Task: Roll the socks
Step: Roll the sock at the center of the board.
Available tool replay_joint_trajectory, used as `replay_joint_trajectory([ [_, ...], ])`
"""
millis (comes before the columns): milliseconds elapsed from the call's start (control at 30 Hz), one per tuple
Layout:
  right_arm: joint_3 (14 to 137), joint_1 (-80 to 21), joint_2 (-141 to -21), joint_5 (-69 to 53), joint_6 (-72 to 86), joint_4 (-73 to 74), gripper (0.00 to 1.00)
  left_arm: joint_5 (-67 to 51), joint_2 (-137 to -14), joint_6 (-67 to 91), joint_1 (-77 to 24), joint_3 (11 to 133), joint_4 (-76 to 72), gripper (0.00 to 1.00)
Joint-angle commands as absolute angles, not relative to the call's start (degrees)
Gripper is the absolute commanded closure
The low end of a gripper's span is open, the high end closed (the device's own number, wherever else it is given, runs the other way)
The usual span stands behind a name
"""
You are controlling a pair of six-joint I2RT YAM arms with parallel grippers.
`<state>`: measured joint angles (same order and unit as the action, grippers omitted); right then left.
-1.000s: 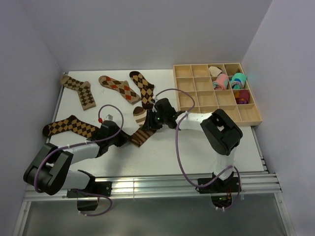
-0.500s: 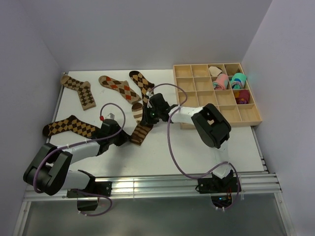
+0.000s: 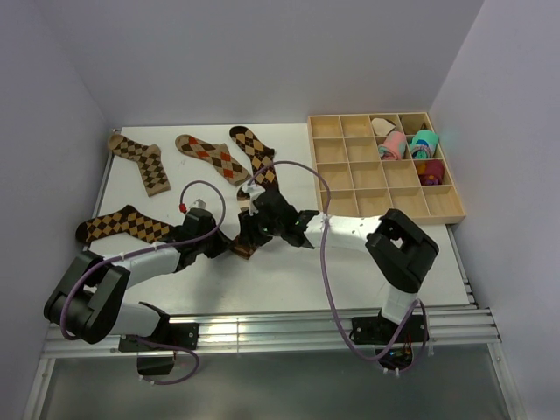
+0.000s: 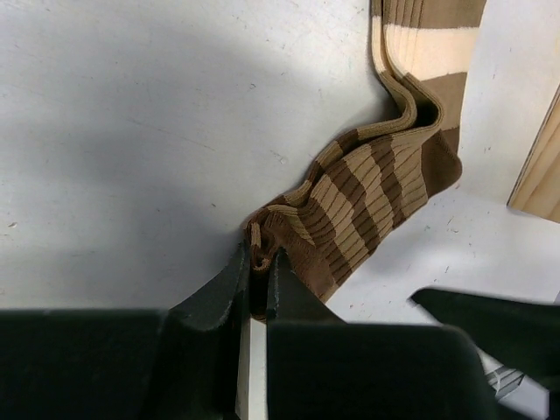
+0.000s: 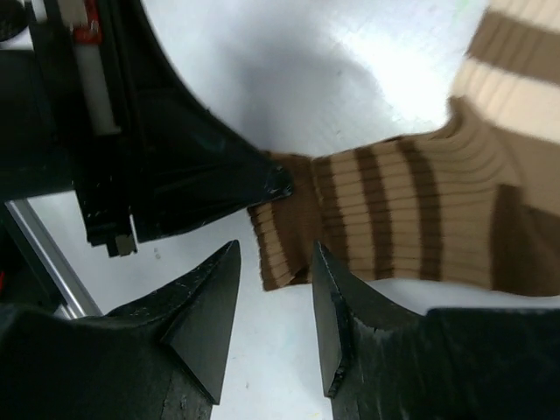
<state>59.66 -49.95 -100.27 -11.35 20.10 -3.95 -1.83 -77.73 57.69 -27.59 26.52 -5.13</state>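
Observation:
The brown-and-cream striped sock (image 4: 367,188) lies flat mid-table with a fold near its heel. My left gripper (image 4: 260,255) is shut on the edge of its cuff, pinching the ribbed hem against the table. My right gripper (image 5: 276,249) hovers open just beside it, the cuff's corner (image 5: 284,262) lying between its fingertips, untouched. In the top view the right gripper (image 3: 248,232) covers most of this sock and meets the left gripper (image 3: 229,243). Several argyle socks lie flat: one at the left (image 3: 122,226), three along the back (image 3: 140,160) (image 3: 213,157) (image 3: 254,156).
A wooden divided tray (image 3: 442,213) stands at the back right, with pink (image 3: 394,144) and teal (image 3: 423,140) rolled bundles in its far cells. Its corner (image 4: 538,166) shows in the left wrist view. Walls close off the back and both sides.
My right gripper has swung from the sock's middle left and nearer, down to the cuff beside the left gripper, and its jaws stand wider. The left gripper has kept its pinch.

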Motion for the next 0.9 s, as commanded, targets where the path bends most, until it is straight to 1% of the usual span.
replay_joint_trajectory([
  [0, 58.27, -51.93, -100.63, -9.49, 21.27, -7.55, 0.54, 1.48, -78.49, 56.25, -27.95, 27.60, -1.32, 1.00],
  [267, 59.59, -54.67, -104.24, -6.42, 22.67, -6.15, 0.54, 2.37, -77.52, 56.95, -28.12, 27.42, -0.88, 1.00],
  [367, 58.72, -54.93, -105.11, -5.27, 24.25, -6.06, 0.55, 2.29, -77.69, 57.04, -28.12, 27.51, -0.88, 1.00],
  [433, 58.10, -54.93, -105.38, -5.01, 25.31, -5.80, 0.59, 2.29, -77.78, 57.13, -28.12, 27.68, -0.79, 1.00],
  [467, 57.05, -54.93, -105.21, -5.27, 25.75, -6.06, 0.63, 2.46, -77.87, 57.30, -28.12, 27.77, -0.70, 1.00],
  [500, 56.52, -54.93, -105.03, -5.36, 26.62, -6.59, 0.73, 2.55, -77.78, 57.39, -28.12, 27.86, -0.62, 1.00],
  [533, 55.90, -54.93, -104.77, -5.54, 27.33, -7.03, 0.79, 2.81, -77.78, 57.48, -28.12, 27.95, -0.44, 1.00],
  [567, 54.94, -54.76, -104.68, -6.15, 27.86, -7.29, 0.90, 3.16, -77.78, 57.83, -28.12, 27.86, -0.18, 1.00],
  [600, 54.50, -54.67, -104.59, -6.50, 28.99, -7.99, 0.95, 3.34, -77.70, 58.09, -28.12, 28.04, -0.18, 1.00],
  [633, 53.97, -54.58, -104.68, -7.29, 29.61, -8.61, 0.99, 3.43, -77.52, 58.70, -28.04, 27.95, -0.18, 0.98],
  [700, 52.82, -53.53, -105.38, -10.61, 32.24, -10.27, 1.00, 3.60, -76.82, 59.24, -28.12, 27.60, -0.44, 0.94],
  [733, 52.47, -53.09, -105.73, -11.85, 33.13, -10.98, 1.00, 3.86, -76.47, 59.59, -28.12, 27.42, -0.44, 0.89],
  [767, 51.60, -52.56, -106.43, -13.08, 34.18, -11.77, 1.00, 4.13, -75.68, 60.63, -28.12, 27.25, -0.44, 0.86],
  [800, 51.07, -51.43, -106.70, -15.53, 36.19, -13.34, 1.00, 4.83, -75.15, 61.25, -28.12, 26.72, -0.44, 0.76],
  [867, 49.32, -50.02, -107.40, -17.74, 37.96, -15.02, 1.00, 5.36, -73.49, 63.10, -28.12, 26.11, -0.61, 0.68],
])
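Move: The sock's folded cuff is already pinched at one side by the left fingers; its free corner, which the right hand goes for, lies about 3 cm back, 1 cm left and 5 cm below the right hand. From that hand the left fingertips are some 5 cm left and 1 cm back, also 5 cm lower, and the sock's toe end roughly 13 cm ahead, straight out. From the left hand the corner is some 5 cm right and 2 cm back. The folded cuff's free corner is taken by the right fingers: half open, they first draw back about 3 cm, then sink some 5 cm to the board, shut and pinch the cloth, the wrist tipping roughly 10 degrees further down. The left hand stays on its side of the fold and only at the end eases its fingers slightly apart. ##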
